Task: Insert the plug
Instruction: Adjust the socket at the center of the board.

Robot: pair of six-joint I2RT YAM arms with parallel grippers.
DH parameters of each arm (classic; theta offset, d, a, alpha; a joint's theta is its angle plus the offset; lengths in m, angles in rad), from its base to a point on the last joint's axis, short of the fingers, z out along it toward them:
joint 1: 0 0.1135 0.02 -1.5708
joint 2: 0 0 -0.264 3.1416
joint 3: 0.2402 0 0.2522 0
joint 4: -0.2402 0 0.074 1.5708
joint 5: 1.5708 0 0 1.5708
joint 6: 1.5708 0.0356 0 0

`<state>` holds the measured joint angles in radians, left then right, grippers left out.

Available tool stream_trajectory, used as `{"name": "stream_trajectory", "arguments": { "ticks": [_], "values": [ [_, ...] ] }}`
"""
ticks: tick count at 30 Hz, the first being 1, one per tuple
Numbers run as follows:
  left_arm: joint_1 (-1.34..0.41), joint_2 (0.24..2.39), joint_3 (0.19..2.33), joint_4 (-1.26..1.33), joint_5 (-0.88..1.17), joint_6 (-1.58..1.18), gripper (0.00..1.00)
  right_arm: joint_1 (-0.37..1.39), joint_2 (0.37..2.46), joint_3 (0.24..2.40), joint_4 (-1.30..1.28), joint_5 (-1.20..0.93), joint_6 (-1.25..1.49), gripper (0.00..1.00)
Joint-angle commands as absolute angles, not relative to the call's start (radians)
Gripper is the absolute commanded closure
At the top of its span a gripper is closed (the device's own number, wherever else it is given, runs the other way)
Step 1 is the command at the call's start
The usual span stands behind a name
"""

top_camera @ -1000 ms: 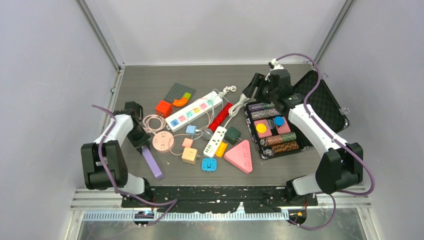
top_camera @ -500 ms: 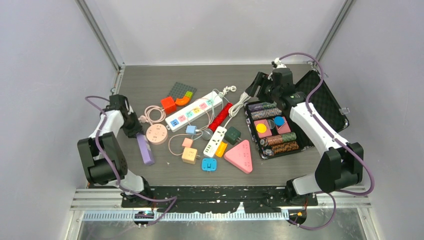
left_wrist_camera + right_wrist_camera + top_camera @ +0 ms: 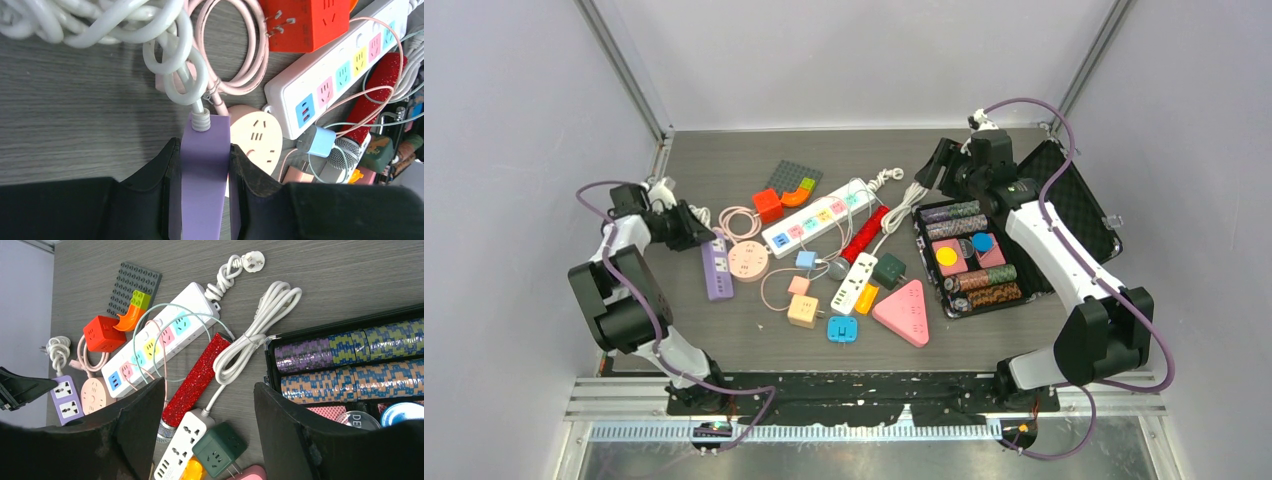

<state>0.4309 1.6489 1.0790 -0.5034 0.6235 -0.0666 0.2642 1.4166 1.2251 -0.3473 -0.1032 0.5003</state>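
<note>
My left gripper (image 3: 694, 233) is shut on a purple power strip (image 3: 202, 170), its jaws pressing on both long sides. The strip (image 3: 716, 268) is held up over the left of the table, sockets up. Its white cord (image 3: 165, 45) is coiled just beyond it; I cannot make out its plug. A round pink socket (image 3: 255, 137) sits right beside the strip. A long white strip with pastel sockets (image 3: 814, 218) lies mid-table, and its white plug (image 3: 252, 261) rests loose at the far end. My right gripper (image 3: 207, 390) hovers open and empty at the back right.
An open black case of poker chips (image 3: 1022, 292) fills the right side. Around the middle lie a red cube adapter (image 3: 768, 205), a red glitter microphone (image 3: 864, 232), a small white strip (image 3: 854, 282), a green cube (image 3: 888, 270), a pink triangle (image 3: 904, 312) and a grey stud plate (image 3: 779, 180).
My left arm has carried the purple strip from the front left toward the back left and turned it. The pink socket and cords shifted with it. The right arm barely moved.
</note>
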Motion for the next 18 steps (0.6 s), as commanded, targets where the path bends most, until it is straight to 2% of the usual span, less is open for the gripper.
{"name": "stream_trajectory", "arguments": {
  "ticks": [1, 3, 6, 8, 11, 13, 18],
  "values": [
    [0.482, 1.651, 1.014, -0.426, 0.724, -0.064, 1.0, 0.261, 1.413, 1.274, -0.348, -0.112, 0.485, 0.3],
    [0.49, 1.628, 0.988, -0.425, 0.653, -0.075, 0.95, 0.261, 1.414, 1.275, -0.348, -0.115, 0.486, 0.3],
    [0.493, 1.603, 0.958, -0.436, 0.542, -0.08, 0.72, 0.26, 1.418, 1.272, -0.348, -0.122, 0.487, 0.3],
    [0.495, 1.597, 0.942, -0.435, 0.5, -0.09, 0.51, 0.26, 1.42, 1.272, -0.348, -0.125, 0.486, 0.3],
    [0.497, 1.59, 0.935, -0.441, 0.437, -0.109, 0.34, 0.26, 1.418, 1.27, -0.348, -0.129, 0.487, 0.3],
    [0.497, 1.571, 0.926, -0.438, 0.381, -0.131, 0.28, 0.261, 1.413, 1.269, -0.347, -0.129, 0.486, 0.29],
    [0.497, 1.487, 0.889, -0.431, 0.265, -0.217, 0.2, 0.261, 1.402, 1.255, -0.347, -0.124, 0.485, 0.29]
  ]
}}
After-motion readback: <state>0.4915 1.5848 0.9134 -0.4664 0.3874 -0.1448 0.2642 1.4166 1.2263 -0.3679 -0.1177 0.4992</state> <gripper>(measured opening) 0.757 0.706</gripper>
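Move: The purple socket is still pinched near its far end and held a few centimetres off the table, its middle about 5 cm back of the left hand. The bare patch it is taken to lies some 10 cm back and 7 below. The round pink socket is about 9 cm right and 5 back, the pink cord coil 7 right and 4 ahead, the red cube 13 right and 8 ahead. From the right hand the purple socket lies roughly 43 cm left, 11 back. The purple socket is lowered and drawn back by the left hand onto the bare table beside the round pink socket, about 4 cm down and as much back. Halfway through, the fingers start opening wide and let go of it, while the hand slips some 2–3 cm to the left and turns about 15 degrees counter-clockwise. ##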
